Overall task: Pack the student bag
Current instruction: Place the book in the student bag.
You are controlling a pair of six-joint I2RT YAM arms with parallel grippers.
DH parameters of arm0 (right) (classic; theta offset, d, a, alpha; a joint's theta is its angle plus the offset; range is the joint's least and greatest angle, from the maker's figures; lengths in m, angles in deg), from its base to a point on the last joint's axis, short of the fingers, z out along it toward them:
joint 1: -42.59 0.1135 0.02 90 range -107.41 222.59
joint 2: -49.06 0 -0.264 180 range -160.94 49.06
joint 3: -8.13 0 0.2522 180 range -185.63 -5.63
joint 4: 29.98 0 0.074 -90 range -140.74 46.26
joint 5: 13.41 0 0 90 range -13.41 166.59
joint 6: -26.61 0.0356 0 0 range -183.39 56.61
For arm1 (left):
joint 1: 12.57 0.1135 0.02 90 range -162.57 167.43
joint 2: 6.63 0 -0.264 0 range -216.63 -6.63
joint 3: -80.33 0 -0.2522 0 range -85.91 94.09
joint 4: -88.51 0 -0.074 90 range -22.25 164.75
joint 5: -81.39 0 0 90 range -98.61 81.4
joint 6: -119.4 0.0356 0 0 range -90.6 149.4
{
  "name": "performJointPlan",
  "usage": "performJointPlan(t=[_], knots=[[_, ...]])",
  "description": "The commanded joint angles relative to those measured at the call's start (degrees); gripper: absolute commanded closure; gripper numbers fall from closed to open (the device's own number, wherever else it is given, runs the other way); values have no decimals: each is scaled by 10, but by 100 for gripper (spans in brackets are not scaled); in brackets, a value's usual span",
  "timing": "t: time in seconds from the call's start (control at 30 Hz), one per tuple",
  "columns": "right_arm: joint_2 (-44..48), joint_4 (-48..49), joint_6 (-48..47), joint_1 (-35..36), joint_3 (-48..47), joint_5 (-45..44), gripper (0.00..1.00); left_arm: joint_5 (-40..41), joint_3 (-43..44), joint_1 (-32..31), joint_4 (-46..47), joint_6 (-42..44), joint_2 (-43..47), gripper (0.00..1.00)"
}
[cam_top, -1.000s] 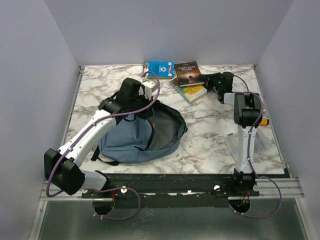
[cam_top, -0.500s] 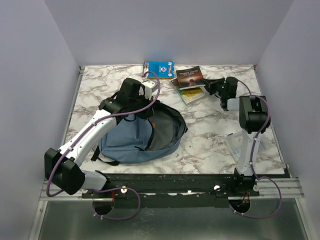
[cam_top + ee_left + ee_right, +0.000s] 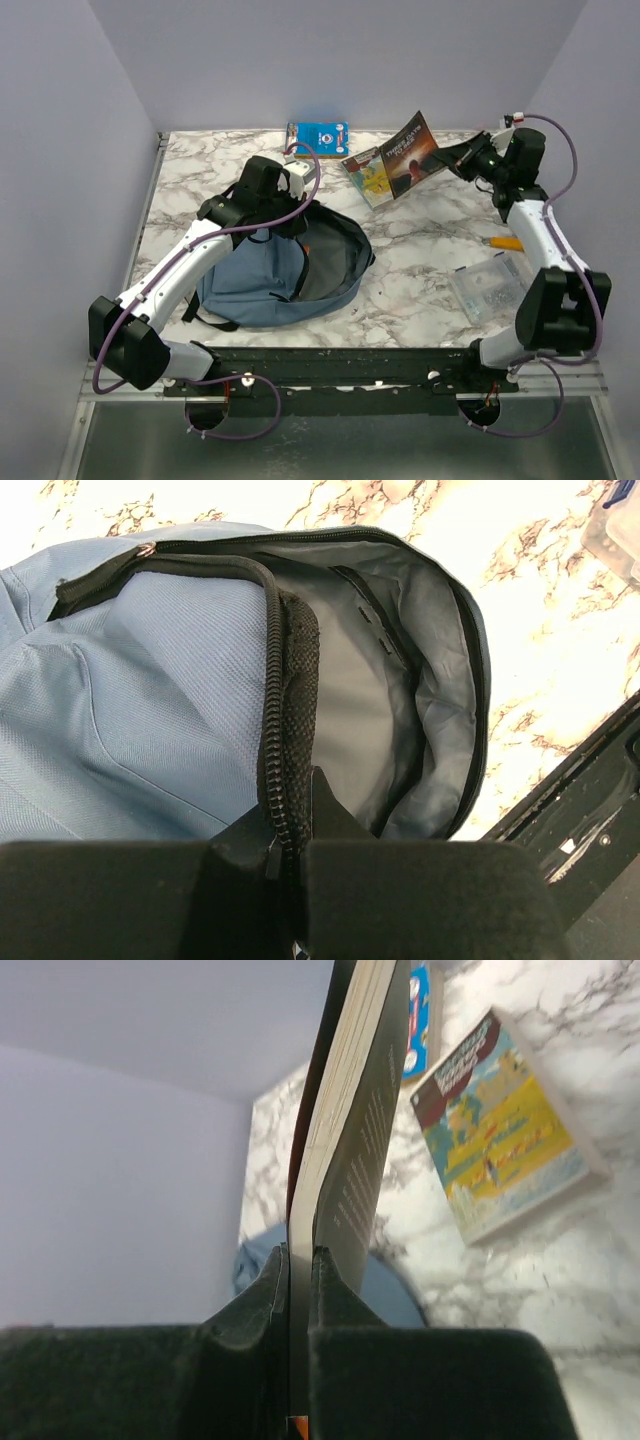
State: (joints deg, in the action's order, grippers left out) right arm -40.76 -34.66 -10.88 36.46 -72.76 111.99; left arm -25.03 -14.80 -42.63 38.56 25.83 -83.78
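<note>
The student bag (image 3: 262,278) lies dusty-blue on the marble table with its main compartment gaping open, grey lining (image 3: 372,705) showing. My left gripper (image 3: 291,216) (image 3: 290,832) is shut on the bag's black zipper edge (image 3: 287,680) and holds the opening up. Over the table's far right, my right gripper (image 3: 456,159) (image 3: 300,1260) is shut on a dark-covered book (image 3: 410,154) (image 3: 352,1130), which hangs tilted in the air. A yellow-and-blue book (image 3: 366,177) (image 3: 500,1150) lies flat below it. A blue book (image 3: 318,135) (image 3: 418,1020) lies at the far edge.
A clear plastic box (image 3: 487,285) with small items sits at the right front, its corner also in the left wrist view (image 3: 615,530). An orange pencil (image 3: 506,242) lies beside it. Grey-violet walls close in the table on three sides.
My right gripper closed on the dark book and lifted it off the yellow-and-blue book, the arm swinging out to the right. The left arm and the bag have not moved.
</note>
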Motion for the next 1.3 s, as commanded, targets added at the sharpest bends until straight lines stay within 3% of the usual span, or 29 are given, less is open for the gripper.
performJointPlan(t=[0.0,0.23,0.47,0.67,0.93,1.27], knots=[[123,-241,-183,14,13,76,99,-12,12,3,-2,-8,16,100],[264,-457,-281,38,-4,129,99,-6,8,3,0,-5,22,100],[276,-486,-257,123,20,220,99,-2,2,3,8,-1,38,100],[232,-334,-140,191,90,232,99,4,-10,2,22,1,59,100],[148,-99,31,217,156,256,100,7,-15,2,27,4,68,100],[-40,51,95,307,96,277,99,-2,-15,2,29,2,74,100]])
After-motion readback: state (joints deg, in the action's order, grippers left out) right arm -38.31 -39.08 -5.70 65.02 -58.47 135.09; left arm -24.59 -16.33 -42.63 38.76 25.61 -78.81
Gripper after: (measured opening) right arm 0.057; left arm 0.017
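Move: The right gripper still holds the Three Days to See book by its edge, well above the table; the student bag's open mouth lies about 19 cm back from this hand, 26 cm left and roughly 15 cm lower. The yellow book is some 12 cm ahead and 14 cm left, the blue book about 28 cm ahead and 30 cm left, both about 22 cm down. From the left gripper, pinching the bag's rim, the mouth's middle is about 8 cm right, 2 cm back and 9 cm below. Swing the right gripper back about 24 cm and left some 21 cm to the bag, rising slightly first, then sinking about 11 cm from that height and easing a little forward as the book enters the mouth. Turn the hand nearly 50 degrees counter-clockwise and tip it downward, keeping the book pinched. With the left, keep hold of the rim and lift it about 2 cm. ##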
